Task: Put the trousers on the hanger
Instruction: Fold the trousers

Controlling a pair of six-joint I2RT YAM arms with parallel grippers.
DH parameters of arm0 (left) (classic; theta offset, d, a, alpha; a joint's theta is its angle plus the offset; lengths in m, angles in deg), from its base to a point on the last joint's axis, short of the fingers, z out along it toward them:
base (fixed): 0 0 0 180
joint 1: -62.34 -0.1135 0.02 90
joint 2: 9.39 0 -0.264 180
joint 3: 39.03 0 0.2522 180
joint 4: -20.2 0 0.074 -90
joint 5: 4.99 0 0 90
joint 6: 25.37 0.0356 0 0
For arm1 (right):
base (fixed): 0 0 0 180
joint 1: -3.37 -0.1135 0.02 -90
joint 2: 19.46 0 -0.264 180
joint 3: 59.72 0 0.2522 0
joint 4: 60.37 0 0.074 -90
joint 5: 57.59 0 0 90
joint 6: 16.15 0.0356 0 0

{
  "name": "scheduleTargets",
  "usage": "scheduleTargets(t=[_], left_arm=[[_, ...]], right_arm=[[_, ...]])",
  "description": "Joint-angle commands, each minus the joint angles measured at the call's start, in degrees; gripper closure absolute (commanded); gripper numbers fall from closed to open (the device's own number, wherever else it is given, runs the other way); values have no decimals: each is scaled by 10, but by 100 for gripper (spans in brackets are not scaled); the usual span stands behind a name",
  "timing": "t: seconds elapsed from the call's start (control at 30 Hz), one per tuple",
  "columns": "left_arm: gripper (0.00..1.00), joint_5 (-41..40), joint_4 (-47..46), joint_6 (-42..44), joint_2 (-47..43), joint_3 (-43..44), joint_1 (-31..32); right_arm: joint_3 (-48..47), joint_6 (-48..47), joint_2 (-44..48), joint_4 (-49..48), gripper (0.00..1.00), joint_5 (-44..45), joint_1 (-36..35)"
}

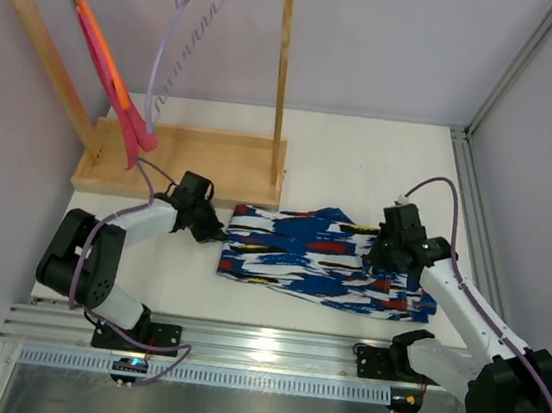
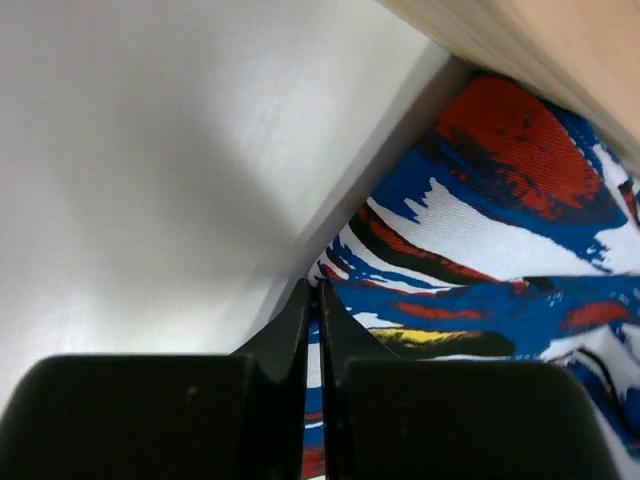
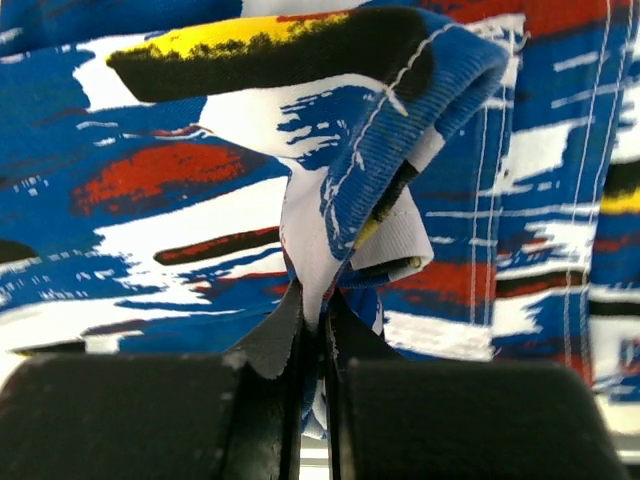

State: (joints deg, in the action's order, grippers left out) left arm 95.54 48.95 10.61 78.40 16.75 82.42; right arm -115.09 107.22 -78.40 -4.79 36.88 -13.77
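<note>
The trousers (image 1: 320, 257), in a busy blue, white, red and black print, lie folded flat in the middle of the table. My left gripper (image 1: 218, 228) sits at their left edge. In the left wrist view its jaws are shut on the rim of the trousers (image 2: 500, 220), and printed cloth shows in the slit at the left gripper (image 2: 318, 295). My right gripper (image 1: 380, 262) is over their right part. It is shut on a raised fold of the trousers (image 3: 350, 150), pinched at the right gripper (image 3: 315, 310). The pale lavender hanger (image 1: 180, 44) hangs from the wooden rail.
A wooden rack (image 1: 211, 158) stands at the back left, and its base (image 2: 540, 40) lies just beyond the trousers' left end. An orange hanger (image 1: 95, 38) with a pink-red cloth (image 1: 134, 129) hangs on the rail's left side. Grey walls close in the table.
</note>
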Motion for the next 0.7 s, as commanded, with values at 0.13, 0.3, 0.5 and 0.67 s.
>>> scheduleTargets(t=[0.13, 0.3, 0.5, 0.67], left_arm=[[100, -213, 165, 3, -167, -42, -122], [46, -238, 201, 34, -184, -5, -129], [25, -242, 203, 54, -176, 7, -129], [22, -163, 127, 72, -163, -31, -129]], right_arm=[[-46, 74, -123, -116, 96, 20, -145], [-103, 72, -193, -62, 96, 59, -174], [-167, 111, -163, 43, 96, 62, -190], [-188, 101, -116, 94, 96, 82, -190]])
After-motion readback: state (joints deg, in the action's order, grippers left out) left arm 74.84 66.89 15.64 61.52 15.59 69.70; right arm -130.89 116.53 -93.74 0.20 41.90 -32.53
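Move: Pinched in the left fingers is the left edge of the folded trousers, whose middle lies about 27 cm to the right and 3 cm back; this edge goes to a bare table spot about 12 cm left. The wooden rack tray's middle is some 17 cm ahead and 13 cm left. The right hand holds a raised fold, the trousers' middle about 9 cm to its left, level fore and aft and 5 cm below. Dragging the trousers to the robot's left with both hands, the left hand pulls their edge some 12 cm over the table in front of the tray, turning counter-clockwise and rolling about 20 degrees, then opens wide, lets go and rises slightly. The right hand keeps its pinch, follows about 9 cm left, dips some 3 cm and climbs again to slightly above its starting height. ##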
